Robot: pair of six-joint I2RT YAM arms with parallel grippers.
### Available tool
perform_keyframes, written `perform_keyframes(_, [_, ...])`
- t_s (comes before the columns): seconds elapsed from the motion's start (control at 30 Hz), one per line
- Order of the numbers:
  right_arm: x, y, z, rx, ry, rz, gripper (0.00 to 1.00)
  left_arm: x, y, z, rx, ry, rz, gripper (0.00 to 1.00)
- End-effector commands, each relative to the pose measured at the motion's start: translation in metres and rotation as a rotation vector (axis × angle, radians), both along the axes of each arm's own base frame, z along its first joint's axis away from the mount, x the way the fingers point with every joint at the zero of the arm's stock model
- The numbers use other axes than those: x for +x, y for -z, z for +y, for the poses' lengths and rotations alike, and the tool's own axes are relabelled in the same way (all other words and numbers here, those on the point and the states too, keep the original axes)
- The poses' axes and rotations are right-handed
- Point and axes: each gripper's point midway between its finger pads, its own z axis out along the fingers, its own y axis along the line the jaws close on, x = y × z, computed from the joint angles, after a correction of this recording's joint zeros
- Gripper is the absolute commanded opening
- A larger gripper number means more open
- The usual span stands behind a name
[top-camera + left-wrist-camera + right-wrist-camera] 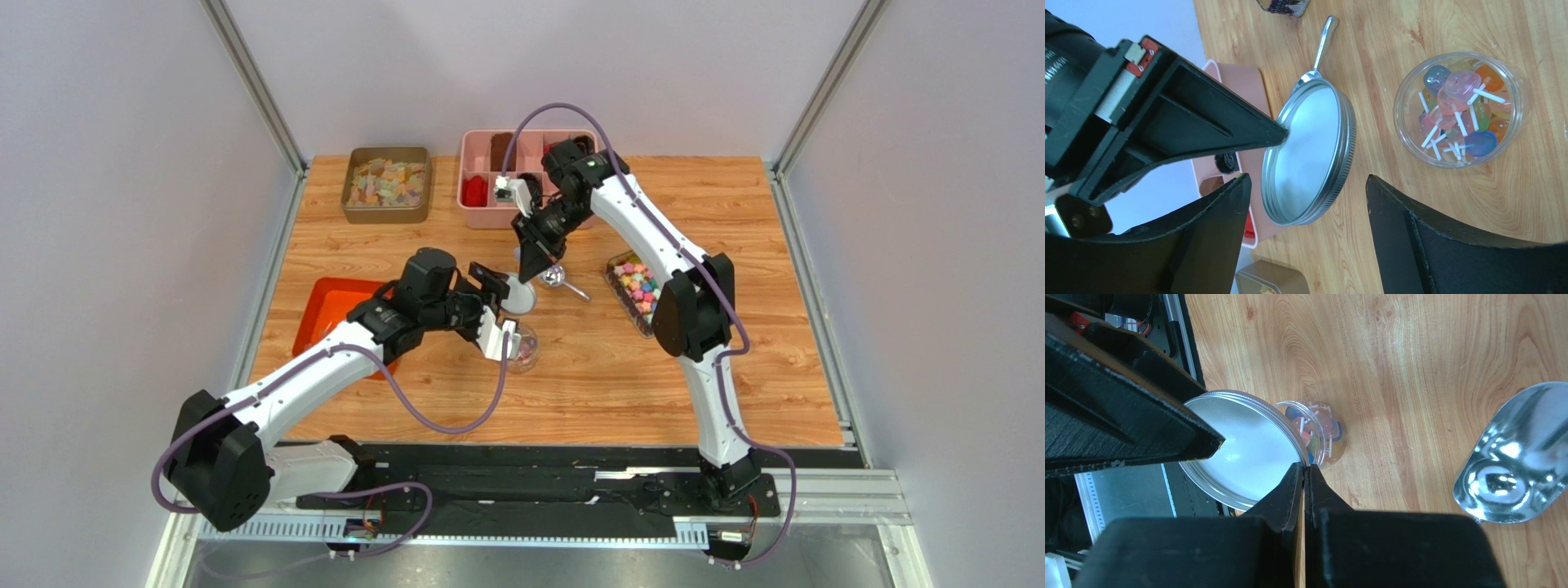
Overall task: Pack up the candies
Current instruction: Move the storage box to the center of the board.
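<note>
A small glass jar [1517, 92] stands on the wooden table, holding the candies [1457, 109]: translucent pink, blue and orange pieces with thin white ends. My right gripper [1304, 468] is shut on the rim of a round silver lid [1241, 450] and holds it tilted in the air just beside the jar [1338, 444]. My left gripper [1308, 180] is open, its two fingers standing either side of the lid [1309, 156] without touching it. From above, the lid [518, 297] hangs between both grippers, with the jar [525, 347] just in front of it.
A metal scoop [558, 278] lies right of the lid. At the back stand a pink compartment tray [472, 159] and a gold tin [386, 184] of pastel pieces. A clear box [635, 288] of bright chunky candies sits right. An orange tray [331, 312] lies left.
</note>
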Motion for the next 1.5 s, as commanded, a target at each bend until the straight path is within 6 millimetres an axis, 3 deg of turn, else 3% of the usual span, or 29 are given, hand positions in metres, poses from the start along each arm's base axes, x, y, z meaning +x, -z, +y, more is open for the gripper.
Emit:
perform_keyframes(0.0, [-0.048, -0.004, -0.017, -0.073, -0.051, 0.205, 0.0, -0.001, -0.004, -0.008, 0.003, 0.026, -0.026, 0.75])
perform_keyframes(0.07, [-0.049, -0.002, -0.017, -0.07, -0.062, 0.208, 0.0, -0.004, -0.002, -0.01, 0.007, 0.03, -0.013, 0.74])
perform_keyframes(0.17, [-0.05, -0.002, -0.016, -0.06, -0.072, 0.213, 0.0, -0.008, 0.001, -0.012, 0.018, 0.04, 0.01, 0.6])
perform_keyframes(0.2, [-0.051, -0.002, -0.016, -0.059, -0.074, 0.214, 0.0, -0.009, 0.001, -0.013, 0.019, 0.041, 0.015, 0.5])
perform_keyframes(0.27, [-0.051, -0.002, -0.016, -0.056, -0.077, 0.214, 0.0, -0.011, 0.002, -0.013, 0.023, 0.044, 0.025, 0.43])
perform_keyframes(0.67, [-0.055, -0.002, -0.018, -0.056, -0.094, 0.221, 0.0, -0.014, 0.004, -0.013, 0.032, 0.033, 0.043, 0.35])
perform_keyframes(0.77, [-0.057, 0.001, -0.019, -0.062, -0.101, 0.224, 0.01, -0.012, 0.001, -0.014, 0.027, 0.016, 0.034, 0.26])
perform_keyframes(0.83, [-0.059, 0.004, -0.021, -0.072, -0.102, 0.233, 0.05, -0.012, -0.001, -0.015, 0.019, 0.008, 0.033, 0.25])
perform_keyframes(1.0, [-0.058, 0.007, -0.023, -0.087, -0.107, 0.22, 0.23, -0.012, -0.002, -0.015, 0.014, -0.003, 0.032, 0.22])
perform_keyframes(1.1, [-0.051, -0.002, -0.025, -0.091, -0.094, 0.163, 0.43, -0.013, 0.0, -0.014, 0.015, -0.008, 0.036, 0.22])
perform_keyframes(1.27, [-0.027, -0.031, -0.038, -0.087, -0.015, 0.016, 0.71, -0.012, 0.0, -0.011, 0.003, -0.041, 0.054, 0.22])
perform_keyframes(1.47, [-0.012, -0.056, -0.063, -0.114, 0.091, -0.153, 0.9, -0.012, -0.011, -0.01, -0.058, -0.114, 0.115, 0.22])
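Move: The jar lid, held by its forward rim in the right fingers, has its middle about 2 cm right of the open left hand, level with it. From that hand the candy-filled jar stands some 8 cm back, 3 right and 13 below; the scoop lies 5 ahead, 7 right and 15 below. From the right hand the lid's middle is about 4 cm back and 1 left, 1 below. Left hand eases about 2 cm down and back, pinches the lid's rim, then the right fingers open, releasing it. ##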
